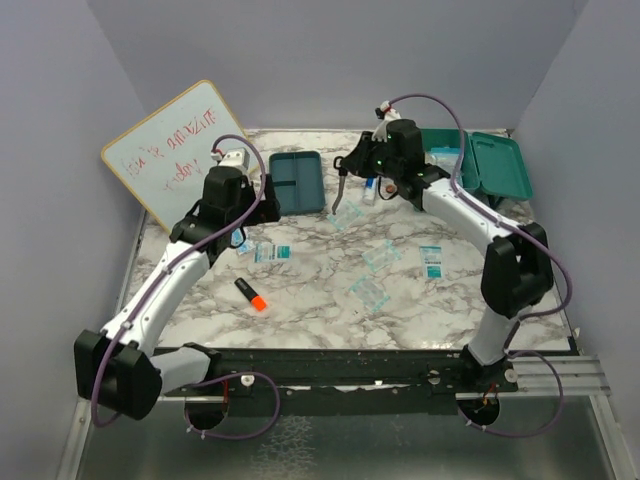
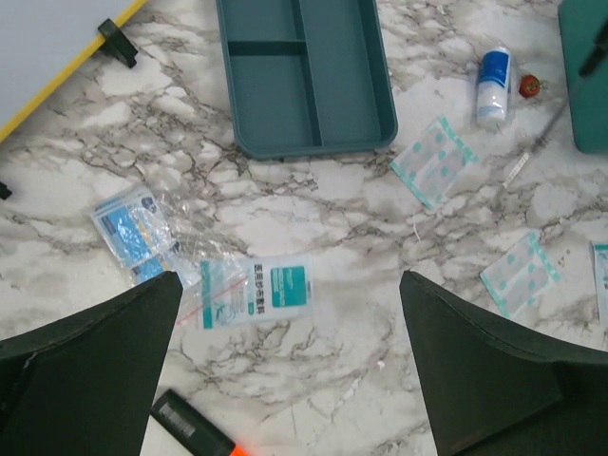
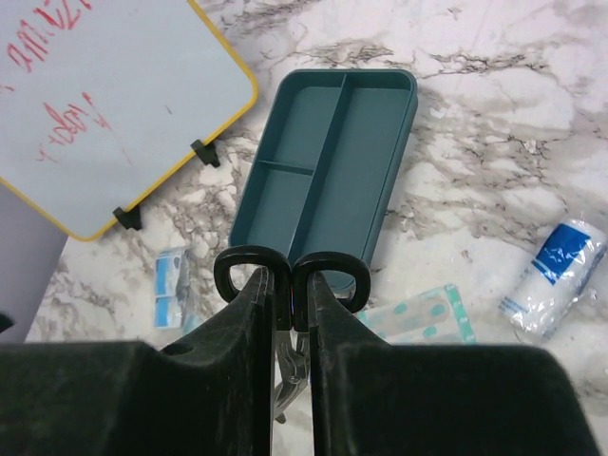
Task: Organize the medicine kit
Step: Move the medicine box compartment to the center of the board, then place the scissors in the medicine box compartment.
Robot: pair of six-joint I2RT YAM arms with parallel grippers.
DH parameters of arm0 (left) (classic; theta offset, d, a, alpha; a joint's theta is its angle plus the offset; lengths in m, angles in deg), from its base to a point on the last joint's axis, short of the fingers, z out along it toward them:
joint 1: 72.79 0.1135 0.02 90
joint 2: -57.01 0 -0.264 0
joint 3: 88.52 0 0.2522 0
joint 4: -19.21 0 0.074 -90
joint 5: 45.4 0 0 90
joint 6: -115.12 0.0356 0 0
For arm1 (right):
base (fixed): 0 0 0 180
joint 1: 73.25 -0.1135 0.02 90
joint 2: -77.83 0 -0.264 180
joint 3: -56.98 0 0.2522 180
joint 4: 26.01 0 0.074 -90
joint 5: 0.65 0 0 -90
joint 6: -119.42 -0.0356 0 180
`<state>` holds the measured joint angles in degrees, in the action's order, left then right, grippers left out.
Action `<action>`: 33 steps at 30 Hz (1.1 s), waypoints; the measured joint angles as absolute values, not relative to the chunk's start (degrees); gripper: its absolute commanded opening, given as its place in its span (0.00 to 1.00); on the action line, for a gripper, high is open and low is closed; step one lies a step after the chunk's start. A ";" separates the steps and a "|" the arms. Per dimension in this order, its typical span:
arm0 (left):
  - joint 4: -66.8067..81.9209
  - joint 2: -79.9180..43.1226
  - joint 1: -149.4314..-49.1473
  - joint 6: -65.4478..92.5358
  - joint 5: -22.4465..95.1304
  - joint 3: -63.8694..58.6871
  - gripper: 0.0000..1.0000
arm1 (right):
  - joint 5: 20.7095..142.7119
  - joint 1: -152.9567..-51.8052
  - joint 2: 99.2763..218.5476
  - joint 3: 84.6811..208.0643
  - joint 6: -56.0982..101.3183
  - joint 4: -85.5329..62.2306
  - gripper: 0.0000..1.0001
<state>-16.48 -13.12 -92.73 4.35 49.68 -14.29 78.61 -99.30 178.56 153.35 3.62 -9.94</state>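
The medicine kit (image 1: pixel 490 165), a teal-green box, stands open at the back right; its edge shows in the left wrist view (image 2: pixel 589 76). My right gripper (image 1: pixel 350 178) is shut on a pair of scissors (image 3: pixel 337 258) by the black handles. It holds them above the table between the kit and the flat teal tray (image 1: pixel 297 180), blades hanging down. In the right wrist view the gripper (image 3: pixel 291 275) is over the tray's near end (image 3: pixel 328 161). My left gripper (image 2: pixel 290 280) is open and empty above a white and teal packet (image 2: pixel 256 293).
A whiteboard (image 1: pixel 175 150) leans at the back left. An orange marker (image 1: pixel 251 294) lies at front left. Packets (image 1: pixel 431 261) and clear plaster strips (image 1: pixel 368 293) are scattered mid-table. A bandage roll (image 2: pixel 493 85) lies near the kit, and blue sachets (image 2: pixel 133 233) near the whiteboard.
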 measured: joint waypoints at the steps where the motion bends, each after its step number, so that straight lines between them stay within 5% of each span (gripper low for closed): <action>1: -16.24 -11.11 -92.73 4.46 49.25 -16.15 0.99 | 78.81 -99.49 180.26 154.26 4.06 -10.68 0.01; 11: -16.52 0.78 -92.73 8.30 48.20 -26.75 0.99 | 80.14 -100.26 195.50 166.96 8.82 -14.49 0.01; 33: -15.63 3.19 -92.73 8.92 45.90 -26.97 0.99 | 90.96 -106.14 215.28 190.92 15.18 -11.41 0.01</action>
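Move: The right hand holds the scissors by their handles, blades hanging down; the medicine box compartment's middle lies about 15 cm to its left, 8 cm ahead and 21 cm below. On the table, the white bottle is about 8 cm to the right of this hand and 5 cm ahead, and the clear bandage packet is straight below-behind, some 5 cm back and level sideways. From the left hand, the compartment lies about 17 cm ahead, 8 cm right and 19 cm below. The right arm carries the still-pinched scissors forward about 12 cm and left about 10 cm while sinking some 7 cm, dropping gently at first and again at the end, so the hanging blades come over the compartment's right-hand section, as the wrist rolls its left side down and tips up, each some 10 degrees. The left hand, already off the compartment and wide open, finishes backing away from it by about 5 cm, nearly all in the first half, then waits. ##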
